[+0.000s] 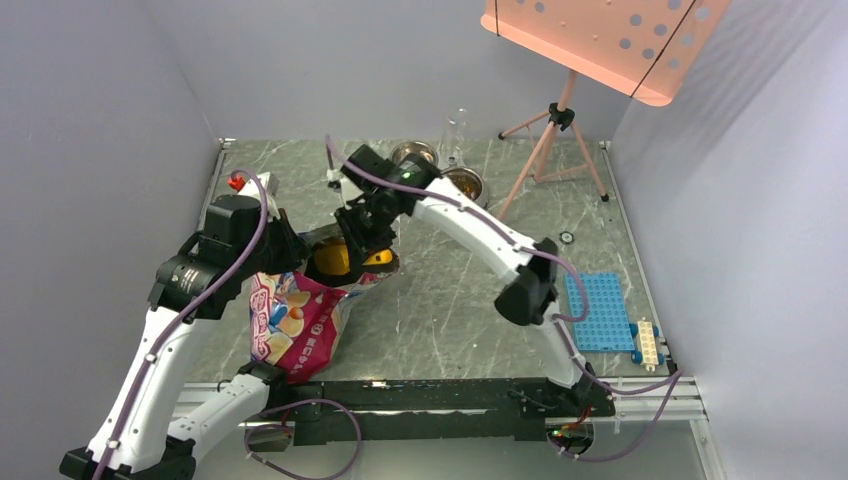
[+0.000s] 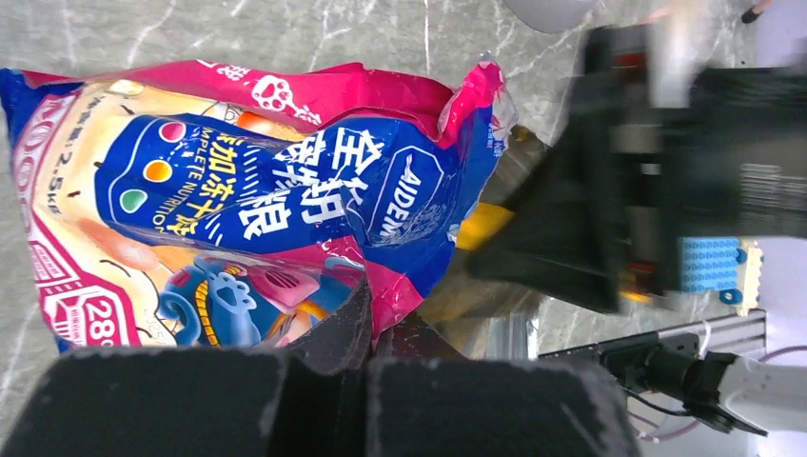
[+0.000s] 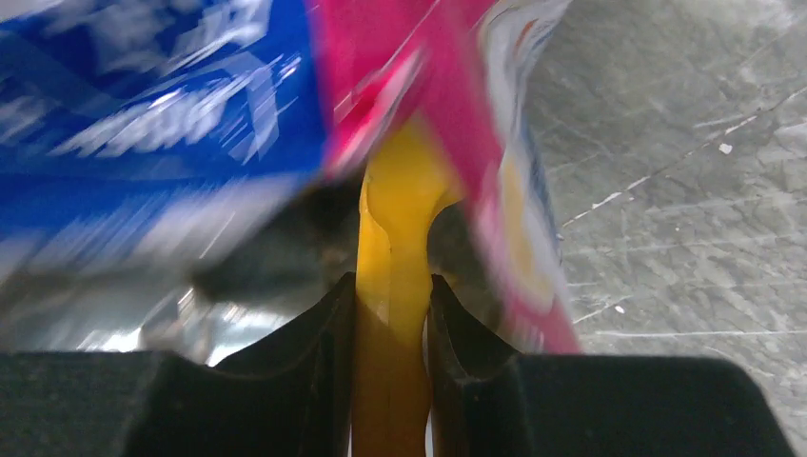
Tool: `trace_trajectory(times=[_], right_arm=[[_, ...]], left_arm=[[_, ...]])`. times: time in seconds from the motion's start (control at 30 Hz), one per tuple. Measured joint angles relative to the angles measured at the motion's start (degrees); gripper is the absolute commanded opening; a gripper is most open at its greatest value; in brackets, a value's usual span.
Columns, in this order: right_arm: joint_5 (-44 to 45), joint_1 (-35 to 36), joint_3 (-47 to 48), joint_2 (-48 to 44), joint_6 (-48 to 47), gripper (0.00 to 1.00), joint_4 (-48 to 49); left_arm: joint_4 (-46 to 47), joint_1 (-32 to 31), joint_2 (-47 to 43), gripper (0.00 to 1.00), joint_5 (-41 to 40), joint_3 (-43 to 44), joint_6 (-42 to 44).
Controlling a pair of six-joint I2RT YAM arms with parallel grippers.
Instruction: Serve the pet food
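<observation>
The pink-and-blue printed bag stands on the marble table at the left, its open mouth facing up. My left gripper is shut on the pink edge of that mouth. A yellow scoop pokes into the opening, and my right gripper is shut on its handle. In the right wrist view the scoop's front end disappears between the blurred bag walls. The pet food inside the bag is hidden from every view.
Two metal bowls and a clear cup stand at the back of the table. A tripod carries a pink perforated board at the back right. A blue baseplate with a white brick lies at the right edge.
</observation>
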Motion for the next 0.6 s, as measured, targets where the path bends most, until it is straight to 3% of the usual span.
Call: trace_trajectory(times=[0.13, 0.33, 0.6], right_arm=[[3.10, 0.85, -0.20, 6.40, 0.15, 0.00, -1.53], [2.08, 0.72, -4.09, 7.19, 0.24, 0.00, 1.90], [-10.67, -0.81, -8.20, 8.85, 4.00, 0.00, 14.16]], left_arm=[[0.76, 0.00, 0.81, 0.00, 2.54, -0.76, -1.42], [2.58, 0.15, 4.33, 0.00, 7.61, -1.84, -4.59], [2.60, 0.74, 5.88, 0.00, 7.98, -1.86, -6.16]])
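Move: The right hand, gripping the yellow scoop by its handle, has the bag's open mouth about 5 cm to its left, 1 cm nearer the robot and 5 cm below; the blade is already in the mouth. From that hand, the right bowl of the feeder is some 16 cm ahead and 17 cm right, and the left bowl about 22 cm ahead and 8 cm right. From the left hand, pinching the rim, the mouth lies some 6 cm right, 1 cm back and 8 cm down. Still pinching the scoop's handle, the right fingers go in under the bag's rim as that hand plunges about 8 cm, then sweeps some 4 cm left at that depth, the fingers tipping about 10 degrees back towards the robot. The left hand keeps its pinch on the rim and draws it roughly 3 cm right and 2 cm down, towards the right gripper. ##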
